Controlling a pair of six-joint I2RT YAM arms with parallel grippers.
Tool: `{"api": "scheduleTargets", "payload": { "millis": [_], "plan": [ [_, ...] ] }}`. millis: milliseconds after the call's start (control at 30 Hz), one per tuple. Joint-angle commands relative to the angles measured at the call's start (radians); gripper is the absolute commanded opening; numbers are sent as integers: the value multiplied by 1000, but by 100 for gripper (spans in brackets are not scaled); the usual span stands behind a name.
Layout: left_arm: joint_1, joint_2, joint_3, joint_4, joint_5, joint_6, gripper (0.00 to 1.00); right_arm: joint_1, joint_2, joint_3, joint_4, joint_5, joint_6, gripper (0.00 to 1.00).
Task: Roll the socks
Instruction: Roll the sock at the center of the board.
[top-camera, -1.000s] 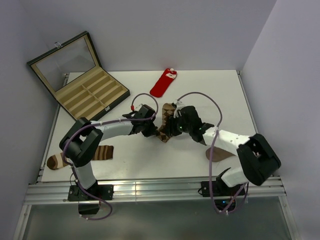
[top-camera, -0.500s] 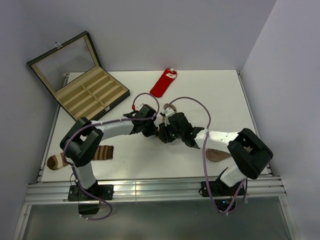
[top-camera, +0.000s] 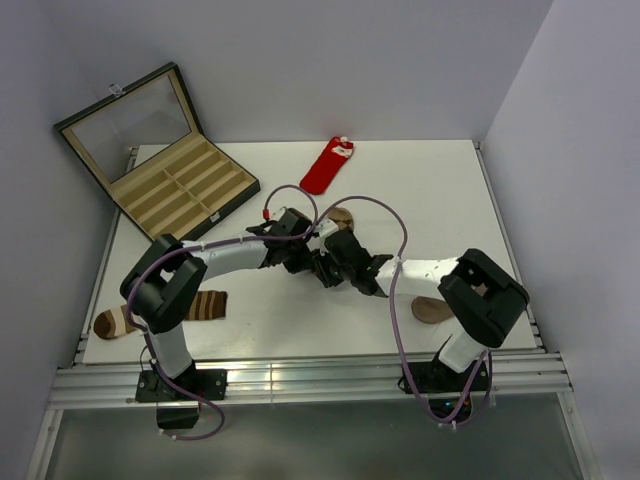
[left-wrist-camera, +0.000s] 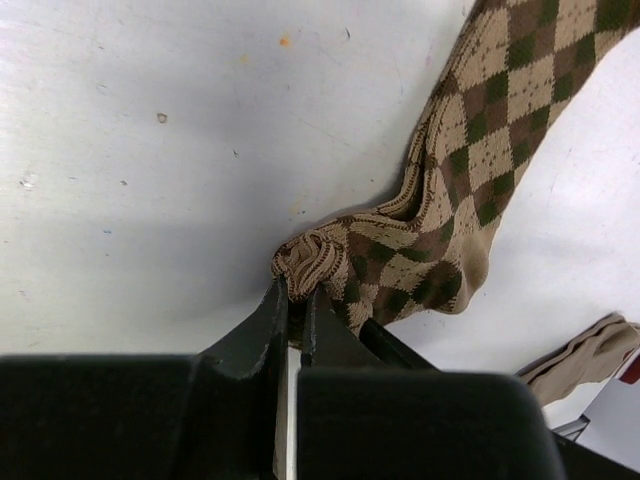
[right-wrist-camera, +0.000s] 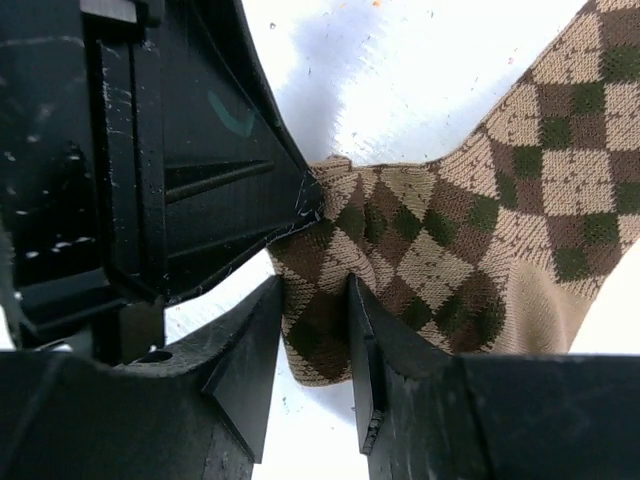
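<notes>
The argyle sock (left-wrist-camera: 470, 170) lies mid-table, tan with dark brown diamonds, one end bunched into a small wad. My left gripper (left-wrist-camera: 296, 290) is shut on that wad. My right gripper (right-wrist-camera: 315, 295) meets it from the other side, its fingers (right-wrist-camera: 255, 340) pressed on both sides of a fold of the same sock (right-wrist-camera: 440, 250). From above, the two grippers (top-camera: 312, 262) (top-camera: 332, 268) sit tip to tip and cover most of the sock; only its far end (top-camera: 340, 215) shows. The red sock (top-camera: 328, 166) with a white cuff lies flat at the back, untouched.
An open compartment case (top-camera: 170, 170) stands at the back left. A brown-and-cream striped sock (top-camera: 160, 312) lies at the front left beside the left arm. A plain tan sock (top-camera: 432, 310) lies under the right arm's elbow near the front edge.
My right gripper has come down onto the argyle sock beside the left gripper, gathering the sock between them. The left gripper has held its place and grip.
</notes>
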Motion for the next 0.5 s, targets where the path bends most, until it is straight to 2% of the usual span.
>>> {"api": "scheduleTargets", "payload": {
  "millis": [0, 167, 267, 300, 400, 467],
  "plan": [
    [-12, 28, 4, -97, -17, 22, 1, 27, 61, 21, -108, 71, 5, 38],
    [-11, 16, 0, -94, -33, 13, 7, 31, 112, 63, -145, 57, 29, 29],
    [0, -9, -22, -73, -37, 1, 15, 31, 148, 86, -194, 37, 45, 10],
    [3, -24, -32, -70, -40, -2, 18, 28, 155, 87, -196, 25, 45, 1],
    [14, -59, -49, -65, -62, -13, 27, 25, 170, 92, -200, -9, 40, 0],
    [18, -78, -60, -50, -77, -21, 43, -2, 178, 103, -208, -102, 42, 0]
  ]
}}
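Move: The rolled end of the argyle sock is still pinched in the left fingertips, right at that hand's point. From the right hand's open fingers, which straddle it, the roll sits about 1 cm ahead, 1 cm to the left and 1 cm lower. The sock's flat toe lies some 13 cm ahead of the right hand and 4 cm to its right, and the red sock about 26 cm ahead and 1 cm right, both about 2 cm lower. The right hand closes its fingers from less than half open to nearly shut, pinching the near end of the argyle sock beside the roll while sliding about 2 cm left and 1 cm forward, low over the board. Alongside it the left hand travels roughly 2.5 cm left and 1.5 cm forward at an even height, turning some 5 degrees counter-clockwise, and midway begins opening its fingers to well over a third, easing its pinch on the roll and leaving them spread about it. ##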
